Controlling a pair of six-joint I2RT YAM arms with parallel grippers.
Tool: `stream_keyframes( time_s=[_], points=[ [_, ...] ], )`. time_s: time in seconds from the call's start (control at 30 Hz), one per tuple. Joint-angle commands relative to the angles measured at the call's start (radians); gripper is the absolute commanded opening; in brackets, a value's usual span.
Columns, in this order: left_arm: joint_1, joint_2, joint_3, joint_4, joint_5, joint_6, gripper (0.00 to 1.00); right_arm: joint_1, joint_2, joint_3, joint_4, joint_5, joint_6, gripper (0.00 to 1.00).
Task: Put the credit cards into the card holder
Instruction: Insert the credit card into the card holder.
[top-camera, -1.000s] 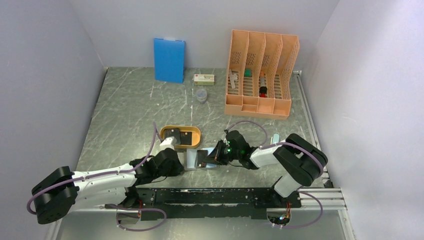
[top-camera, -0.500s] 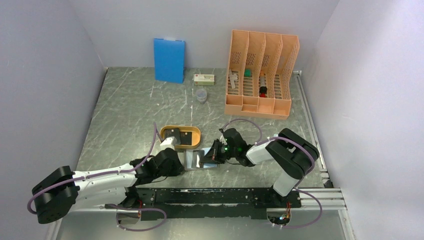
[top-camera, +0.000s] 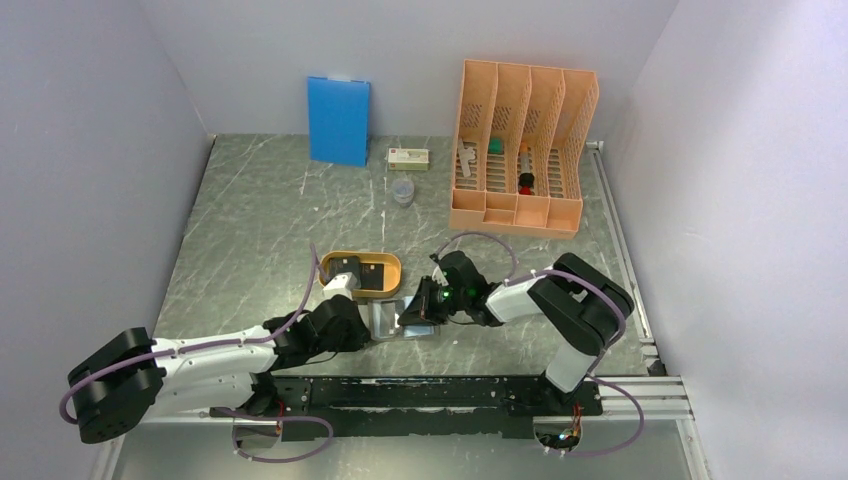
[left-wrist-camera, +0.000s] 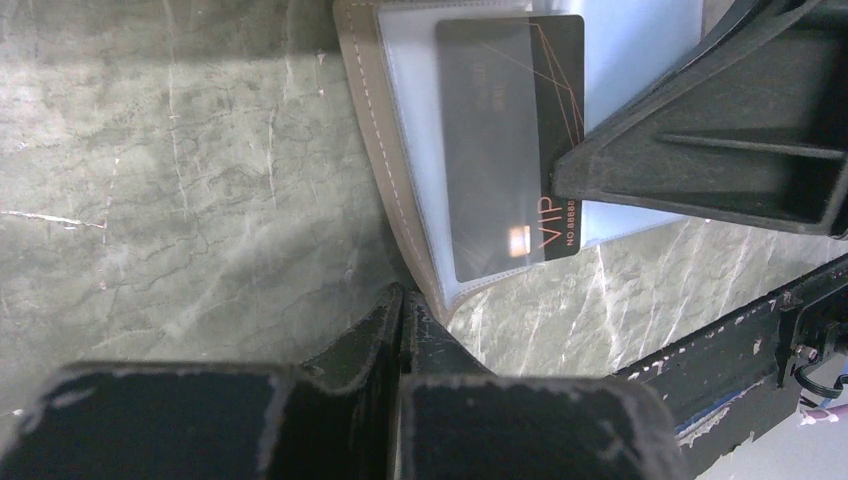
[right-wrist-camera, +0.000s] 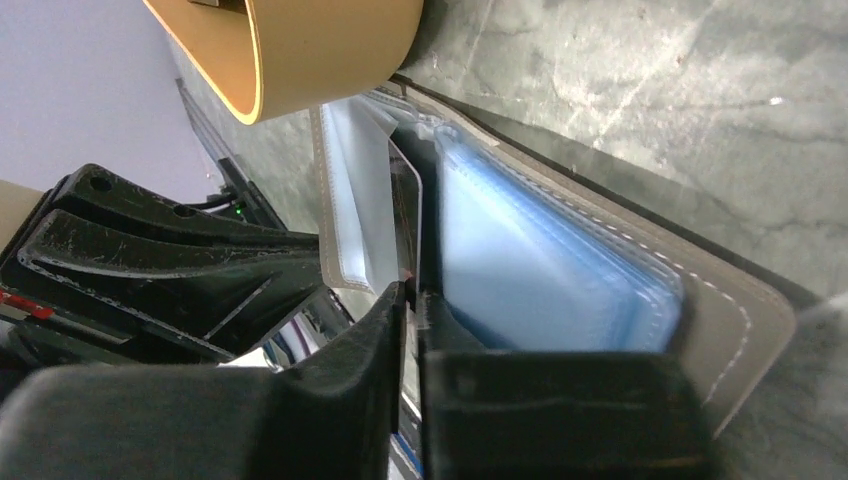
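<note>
The grey-taupe card holder (top-camera: 392, 322) lies open between the two grippers, its pale blue pockets (right-wrist-camera: 540, 270) fanned out. My left gripper (left-wrist-camera: 402, 298) is shut on the holder's near corner (left-wrist-camera: 385, 190), and that flap lies flat. A black credit card (left-wrist-camera: 505, 140) marked VIP sits mostly inside a glossy pocket. My right gripper (right-wrist-camera: 412, 292) is just opening at the card's outer edge, which shows edge-on as the thin card (right-wrist-camera: 406, 215) in the right wrist view. Two more dark cards lie in the orange tray.
The shallow orange tray (top-camera: 385, 270) sits just behind the holder, close to both grippers. Further back stand a blue board (top-camera: 338, 120), a small box (top-camera: 408, 157), a clear cup (top-camera: 402, 190) and an orange file rack (top-camera: 520, 150). A black rail (top-camera: 450, 390) runs along the near edge.
My right gripper has moved left towards the holder, sliding the card further into the pocket. The left gripper has stayed where it was.
</note>
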Motion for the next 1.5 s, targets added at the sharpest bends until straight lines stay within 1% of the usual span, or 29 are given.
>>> stream_keyframes(
  time_s=[0.0,0.03,0.1,0.13,0.2,0.37,0.63,1.03,1.17,1.23,1.4,1.47],
  points=[
    [-0.005,0.012,-0.022,-0.066,0.024,0.018,0.05,0.017,-0.051,0.012,-0.159,0.038,-0.071,0.18],
    [-0.006,0.009,-0.023,-0.072,0.02,0.017,0.05,0.017,-0.065,0.017,-0.184,0.05,-0.08,0.28],
    [-0.005,-0.001,-0.023,-0.083,0.013,0.015,0.05,0.017,-0.095,0.033,-0.235,0.076,-0.1,0.39],
    [-0.005,-0.004,-0.023,-0.09,0.008,0.014,0.05,0.017,-0.104,0.041,-0.258,0.088,-0.109,0.43],
    [-0.005,-0.012,-0.026,-0.098,0.002,0.011,0.05,0.018,-0.118,0.062,-0.304,0.114,-0.132,0.48],
    [-0.005,-0.026,-0.031,-0.103,-0.004,0.009,0.05,0.026,-0.111,0.102,-0.352,0.133,-0.172,0.49],
    [-0.006,0.011,-0.02,-0.065,0.007,0.023,0.05,0.118,-0.06,0.202,-0.445,0.217,-0.246,0.49],
    [-0.005,0.06,-0.014,-0.025,0.017,0.036,0.05,0.21,-0.05,0.268,-0.49,0.274,-0.31,0.48],
    [-0.005,0.056,-0.007,-0.04,0.012,0.036,0.05,0.217,-0.068,0.267,-0.517,0.297,-0.32,0.49],
    [-0.005,0.04,-0.006,-0.059,0.002,0.036,0.05,0.22,-0.093,0.269,-0.538,0.316,-0.327,0.53],
    [-0.005,-0.037,0.002,-0.142,-0.026,0.026,0.05,0.222,-0.185,0.282,-0.64,0.401,-0.335,0.7],
    [-0.005,-0.067,0.01,-0.176,-0.035,0.022,0.05,0.223,-0.221,0.283,-0.673,0.425,-0.33,0.74]
  ],
)
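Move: The credit card, partly inside the holder's left sleeve, has its middle some 2 cm ahead and 2 cm left of the shut right hand, about 1 cm below; the fingertips are at its exposed right edge. The holder's right pocket is centred roughly 5 cm to this hand's right and level with it, and the tray is about 11 cm ahead and 9 cm left. From the left hand the card is some 4 cm ahead and 7 cm right. The right hand opens, comes free of the card's edge and rises about 2 cm, tipping steeper downward. ##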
